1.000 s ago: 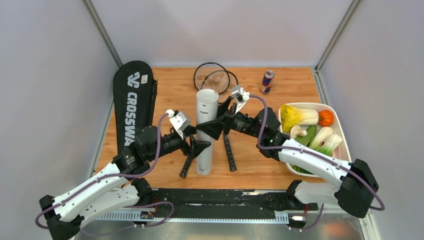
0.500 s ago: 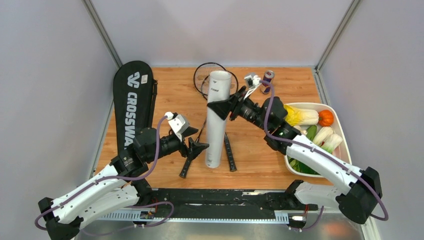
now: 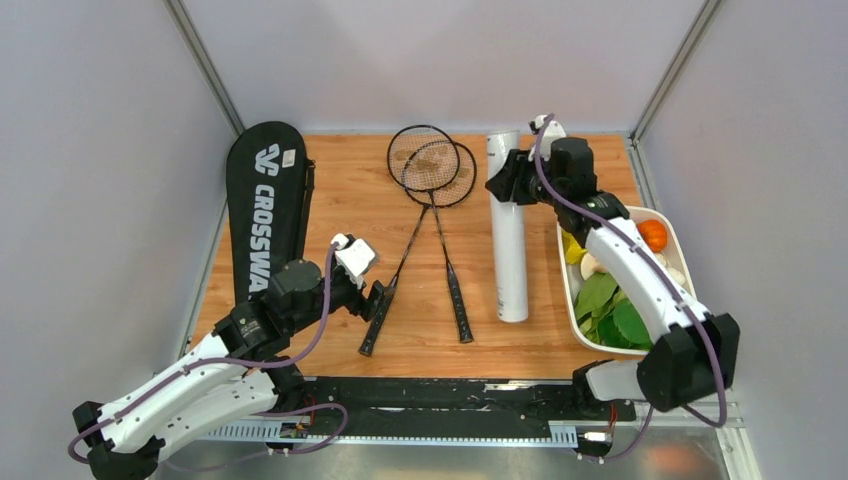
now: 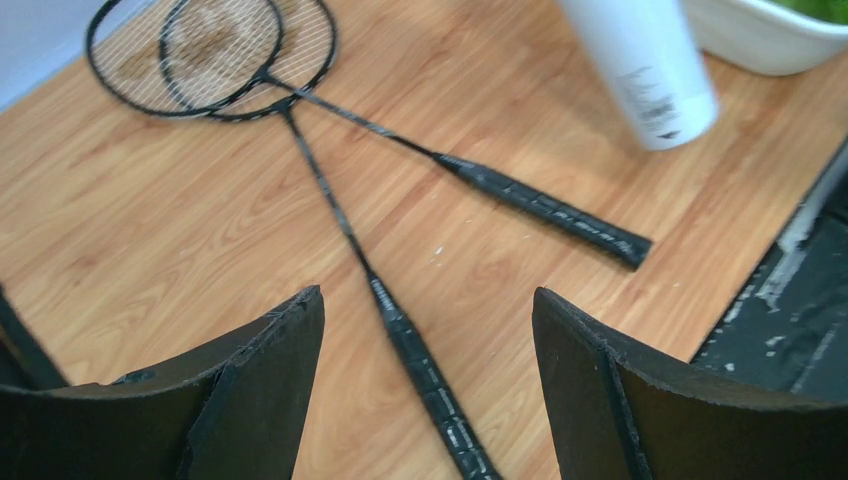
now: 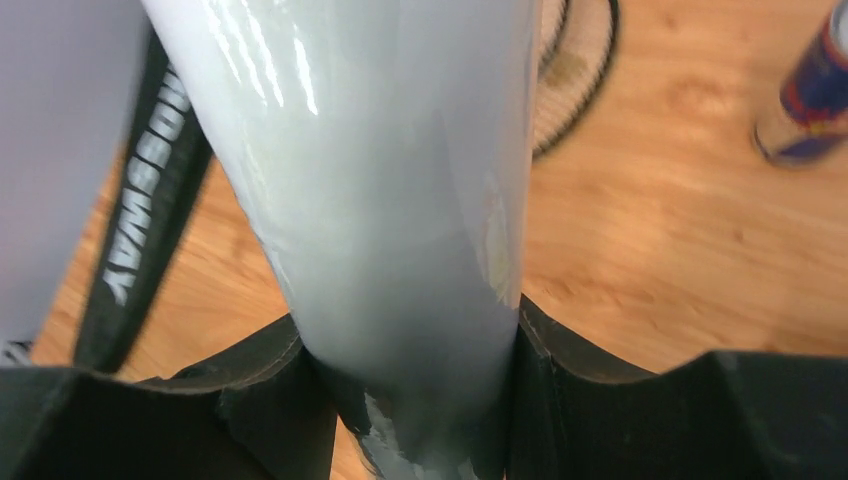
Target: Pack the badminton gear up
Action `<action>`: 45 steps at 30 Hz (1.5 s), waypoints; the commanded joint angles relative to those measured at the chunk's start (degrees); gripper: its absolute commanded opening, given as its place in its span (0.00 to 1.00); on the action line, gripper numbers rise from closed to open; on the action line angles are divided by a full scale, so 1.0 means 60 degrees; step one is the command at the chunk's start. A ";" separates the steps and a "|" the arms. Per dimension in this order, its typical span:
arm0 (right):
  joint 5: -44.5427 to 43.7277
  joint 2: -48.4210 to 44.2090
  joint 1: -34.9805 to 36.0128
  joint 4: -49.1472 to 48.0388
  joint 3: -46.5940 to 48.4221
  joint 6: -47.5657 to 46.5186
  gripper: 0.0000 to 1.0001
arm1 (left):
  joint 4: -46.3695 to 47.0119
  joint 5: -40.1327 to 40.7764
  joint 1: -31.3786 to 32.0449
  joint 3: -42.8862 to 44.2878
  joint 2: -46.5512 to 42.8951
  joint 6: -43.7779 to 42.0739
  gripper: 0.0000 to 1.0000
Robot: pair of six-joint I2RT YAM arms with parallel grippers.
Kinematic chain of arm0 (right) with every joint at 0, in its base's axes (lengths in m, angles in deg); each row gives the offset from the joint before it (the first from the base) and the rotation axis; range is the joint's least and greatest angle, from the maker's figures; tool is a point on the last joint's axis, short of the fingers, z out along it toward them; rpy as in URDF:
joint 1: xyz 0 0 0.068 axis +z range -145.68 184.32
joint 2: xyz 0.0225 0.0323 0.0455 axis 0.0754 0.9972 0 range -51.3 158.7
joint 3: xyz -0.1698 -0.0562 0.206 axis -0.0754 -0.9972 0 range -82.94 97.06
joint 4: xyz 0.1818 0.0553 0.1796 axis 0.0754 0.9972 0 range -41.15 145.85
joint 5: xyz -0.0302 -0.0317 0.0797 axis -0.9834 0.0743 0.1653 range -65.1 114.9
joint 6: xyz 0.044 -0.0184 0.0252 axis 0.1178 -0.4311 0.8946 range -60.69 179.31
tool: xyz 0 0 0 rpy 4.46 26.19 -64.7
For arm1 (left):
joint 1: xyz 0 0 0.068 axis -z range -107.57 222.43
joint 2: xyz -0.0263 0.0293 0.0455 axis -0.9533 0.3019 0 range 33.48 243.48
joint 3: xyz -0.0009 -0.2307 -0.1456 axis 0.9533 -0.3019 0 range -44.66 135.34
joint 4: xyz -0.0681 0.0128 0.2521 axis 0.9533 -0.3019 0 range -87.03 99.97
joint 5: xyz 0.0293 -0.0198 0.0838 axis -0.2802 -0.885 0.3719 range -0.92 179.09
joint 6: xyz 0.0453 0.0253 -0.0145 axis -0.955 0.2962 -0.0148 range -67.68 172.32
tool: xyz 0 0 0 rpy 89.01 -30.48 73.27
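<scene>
My right gripper is shut on the far part of the white tube, which runs toward me beside the tray. In the right wrist view the tube fills the space between both pads. I cannot tell whether its near end touches the table. Two black rackets lie crossed at mid-table, heads overlapping at the back. My left gripper hangs open well above the left racket's handle, touching nothing. The black CROSSWAY bag lies flat along the left edge.
A white tray of vegetables fills the right side, close to the tube. A red-and-blue can stands at the back right, hidden behind my right arm in the top view. Grey walls close off the left, back and right.
My right gripper has carried the tube from mid-table to the right and back, uncovering the rackets. The left gripper has moved a little to the left.
</scene>
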 commanded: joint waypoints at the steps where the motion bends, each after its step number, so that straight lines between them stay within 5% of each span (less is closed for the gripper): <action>1: -0.0083 0.1274 -0.0194 0.1981 0.0917 -0.1080 0.44 | -0.0384 0.1325 0.0008 -0.0011 -0.0119 -0.0655 0.82; 12: -0.1938 0.5536 -0.0344 0.2498 0.2413 -0.0862 0.51 | -0.0411 0.1655 -0.0004 -0.0448 -0.0224 -0.0747 0.82; 16: -0.3038 0.6125 -0.0362 0.2533 0.2663 -0.0576 0.63 | -0.0462 0.2146 0.0007 -0.0545 -0.0233 -0.0754 0.82; 25: -0.3025 0.5598 -0.0319 0.2577 0.2785 -0.0703 0.82 | -0.0948 0.4216 -0.0006 0.0201 0.1166 0.0263 0.86; 39: -0.0831 0.2609 0.0739 0.1605 0.0993 -0.0619 0.81 | -0.1611 0.3695 -0.1020 0.1706 0.2984 0.2694 0.79; 45: -0.0764 0.2825 0.1925 0.0552 -0.0068 -0.0136 0.73 | -0.1124 0.2936 -0.1120 0.1413 0.2649 0.3514 0.77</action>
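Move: Beneath the right hand, about 27 cm down, 5 cm ahead and 5 cm right, is bare table for the tube it holds; the right racket's handle is 16 cm back and 7 cm left, the can 16 cm ahead and 13 cm right. The left racket's handle is about 21 cm below the left hand, level and 3 cm right; the black bag is 21 cm ahead and 26 cm left. Lowering the held tube some 23 cm, slightly forward and right, the right hand tips down and opens to let go on the table beside the rackets, then rises and swings back and left, open, towards the right racket's handle. The open left hand goes about 7 cm forward, less to the left and down, turning some 30 degrees counter-clockwise. ##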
